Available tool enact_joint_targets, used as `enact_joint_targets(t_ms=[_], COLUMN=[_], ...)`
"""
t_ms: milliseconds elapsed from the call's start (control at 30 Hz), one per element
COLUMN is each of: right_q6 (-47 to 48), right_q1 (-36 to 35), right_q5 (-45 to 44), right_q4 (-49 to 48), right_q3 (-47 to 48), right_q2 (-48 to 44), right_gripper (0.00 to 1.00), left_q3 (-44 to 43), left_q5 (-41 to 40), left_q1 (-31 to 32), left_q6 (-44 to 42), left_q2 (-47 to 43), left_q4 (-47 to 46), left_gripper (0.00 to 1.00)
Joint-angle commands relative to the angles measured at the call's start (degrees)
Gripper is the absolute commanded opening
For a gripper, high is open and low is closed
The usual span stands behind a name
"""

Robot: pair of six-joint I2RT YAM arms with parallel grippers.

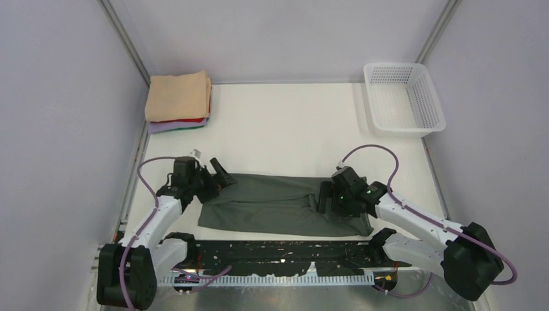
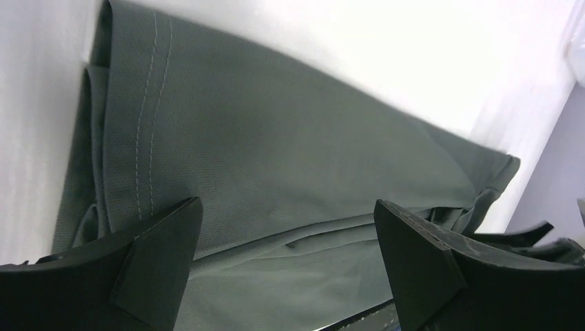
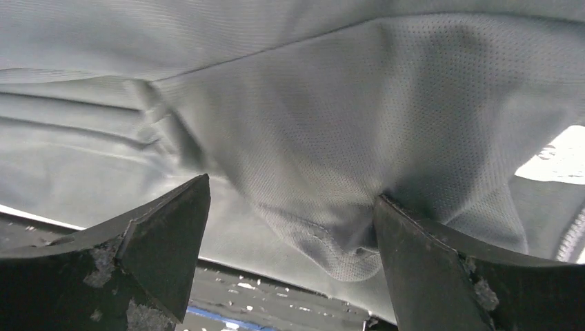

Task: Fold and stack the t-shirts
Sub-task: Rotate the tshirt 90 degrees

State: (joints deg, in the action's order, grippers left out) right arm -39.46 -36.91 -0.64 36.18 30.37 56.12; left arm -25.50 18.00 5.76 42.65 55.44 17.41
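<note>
A dark charcoal-grey t-shirt (image 1: 278, 204) lies folded into a long band across the near middle of the table. My left gripper (image 1: 217, 176) is at its left end, jaws open, with the cloth (image 2: 276, 172) lying flat below and between the fingers. My right gripper (image 1: 325, 197) is at the shirt's right end, also open; a loose flap of cloth (image 3: 331, 234) hangs against the right finger (image 3: 428, 276) but is not pinched. A folded stack of t-shirts (image 1: 178, 100), peach-tan on top with red and pale lavender under it, sits at the far left corner.
A white plastic mesh basket (image 1: 404, 97) stands at the far right. A dark perforated strip (image 1: 278, 256) runs along the table's near edge between the arm bases. Grey walls close in on both sides.
</note>
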Motion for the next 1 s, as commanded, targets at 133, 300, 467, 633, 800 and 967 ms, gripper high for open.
enact_joint_targets(t_ms=[133,300,467,633,800,967], right_q6=[-4.4,-0.7,7.1,8.3,6.0,3.2], right_q1=[6.3,12.5,15.1,15.3,15.3,15.3], right_q5=[-2.8,-0.7,-0.3,2.9,6.6,9.4], right_q4=[-22.4,-31.4,-31.1,-29.0,-23.7,-18.0], right_q3=[-3.0,2.7,21.1,38.6,51.2,68.3], right_q2=[12.0,26.0,39.7,52.8,65.1,74.4], right_gripper=[0.95,0.95,0.96,0.95,0.96,0.95], left_q3=[5.5,13.2,16.1,18.9,19.6,16.2], left_q5=[2.1,8.3,2.4,-4.7,-15.2,-21.9], left_q1=[1.1,2.5,7.3,16.3,29.2,38.4], left_q6=[0.8,7.0,10.3,17.7,24.5,25.3], left_q2=[6.3,4.4,0.2,-4.0,-5.9,-0.4], left_q4=[-10.1,-24.8,-24.7,-27.2,-33.4,-35.9], left_gripper=[1.00,1.00,1.00,1.00,1.00,1.00])
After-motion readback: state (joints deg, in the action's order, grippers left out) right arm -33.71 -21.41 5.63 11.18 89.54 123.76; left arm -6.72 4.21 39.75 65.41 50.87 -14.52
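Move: The dark green shirt lies as a sideways strip just under both hands. Its middle is roughly 24 cm right of the left hand and 7 cm nearer the base, about 3 cm below. From the right hand, the middle is about 17 cm left and 1 cm back, 2 cm below, with the neck label about 11 cm right and level. The white basket stands some 38 cm ahead of that hand and 28 cm right. Forward and somewhat left, the right hand sweeps fast, about 35 cm out, after sinking the last 2 cm to press its wide-open fingertips onto the shirt's right part. The left hand sinks likewise onto the left part, then drags it right and back, about 11 cm sideways, rolling slightly; its fingers stay open too. ##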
